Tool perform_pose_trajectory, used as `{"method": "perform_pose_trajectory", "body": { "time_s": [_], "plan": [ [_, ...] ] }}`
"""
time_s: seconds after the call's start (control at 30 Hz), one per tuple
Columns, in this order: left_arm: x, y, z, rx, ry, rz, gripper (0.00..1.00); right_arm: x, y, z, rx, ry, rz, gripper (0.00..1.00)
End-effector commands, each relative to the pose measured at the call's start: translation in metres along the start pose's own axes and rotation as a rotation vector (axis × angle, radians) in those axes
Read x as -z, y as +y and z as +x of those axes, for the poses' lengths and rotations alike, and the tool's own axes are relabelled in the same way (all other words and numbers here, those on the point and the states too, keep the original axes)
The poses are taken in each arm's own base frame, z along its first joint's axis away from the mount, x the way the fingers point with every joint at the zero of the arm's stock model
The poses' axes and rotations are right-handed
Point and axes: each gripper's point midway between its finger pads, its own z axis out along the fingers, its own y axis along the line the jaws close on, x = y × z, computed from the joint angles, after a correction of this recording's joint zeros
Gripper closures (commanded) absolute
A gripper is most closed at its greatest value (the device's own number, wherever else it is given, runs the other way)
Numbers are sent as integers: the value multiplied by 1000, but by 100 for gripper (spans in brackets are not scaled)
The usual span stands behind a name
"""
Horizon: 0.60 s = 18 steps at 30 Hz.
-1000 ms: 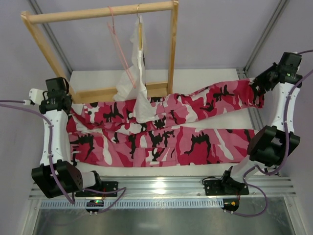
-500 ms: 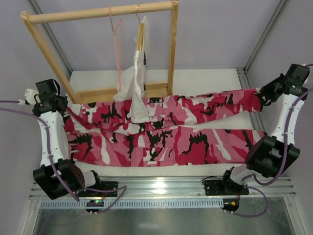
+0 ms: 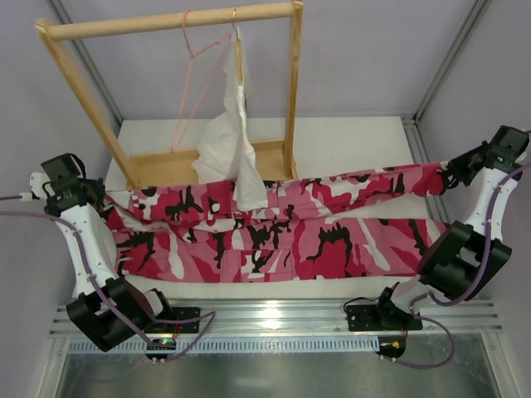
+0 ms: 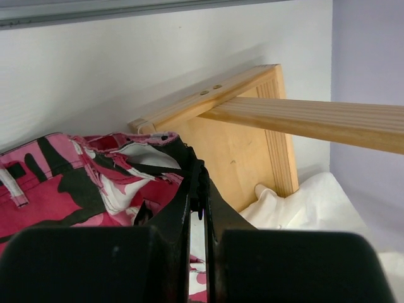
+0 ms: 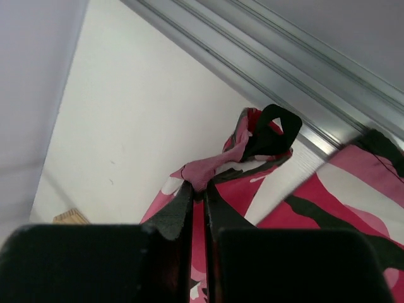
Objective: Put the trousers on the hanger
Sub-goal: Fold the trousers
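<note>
The camouflage trousers stretch across the table in pink, white and black, one leg pulled taut and lifted between both arms. My left gripper is shut on the waist end, the cloth pinched between its fingers beside the rack's wooden base. At the far right, my right gripper is shut on the leg's cuff, bunched at the fingertips. The pink wire hanger hangs tilted from the rack's top bar, above and behind the trousers.
A wooden rack stands at the back of the white table. A white garment on a tan hanger droops from it onto the trousers. Metal frame posts flank the table, and a rail runs along the near edge.
Both grippers have moved apart and toward the near side, pulling the upper trouser leg straight and taut. The pink hanger has swung to the left on the bar.
</note>
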Motion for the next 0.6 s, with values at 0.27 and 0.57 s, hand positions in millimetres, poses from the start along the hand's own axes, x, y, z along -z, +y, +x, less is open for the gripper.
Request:
{"method": "perform_pose_trajectory", "body": {
  "time_s": [0.27,0.57],
  "plan": [
    [12,39,-14,37,-106,-10,100,18,-64,-12,-155,-162,126,96],
    [-1,93,9,94,-37,-134,99,18,-98,15,-202,-121,168,96]
  ]
}}
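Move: The left hand holds the far waist corner of the trousers; the near half's waist end lies about 9 cm back, 1 cm right and some 17 cm below it. The rack base's near-left corner is 5 cm ahead, level sideways and 16 cm down, and the white shirt's hem some 40 cm to the right and 6 cm ahead. From the right hand, gripping the far leg end, the near leg end is about 13 cm back, 3 cm right and 17 cm below. Both grippers stay shut on the far half, the left on the waist and the right on the leg end, and draw it stretched between them back towards the robot, away from the rack and over the near half lying on the table, the left going about 6.5 cm and the right a little more. Both also sink some 6 cm, the right dropping quickly at first and again at the end while turning about 10 degrees clockwise, the left travelling nearly level before it dips over the second half of its path and turns slightly counter-clockwise. ##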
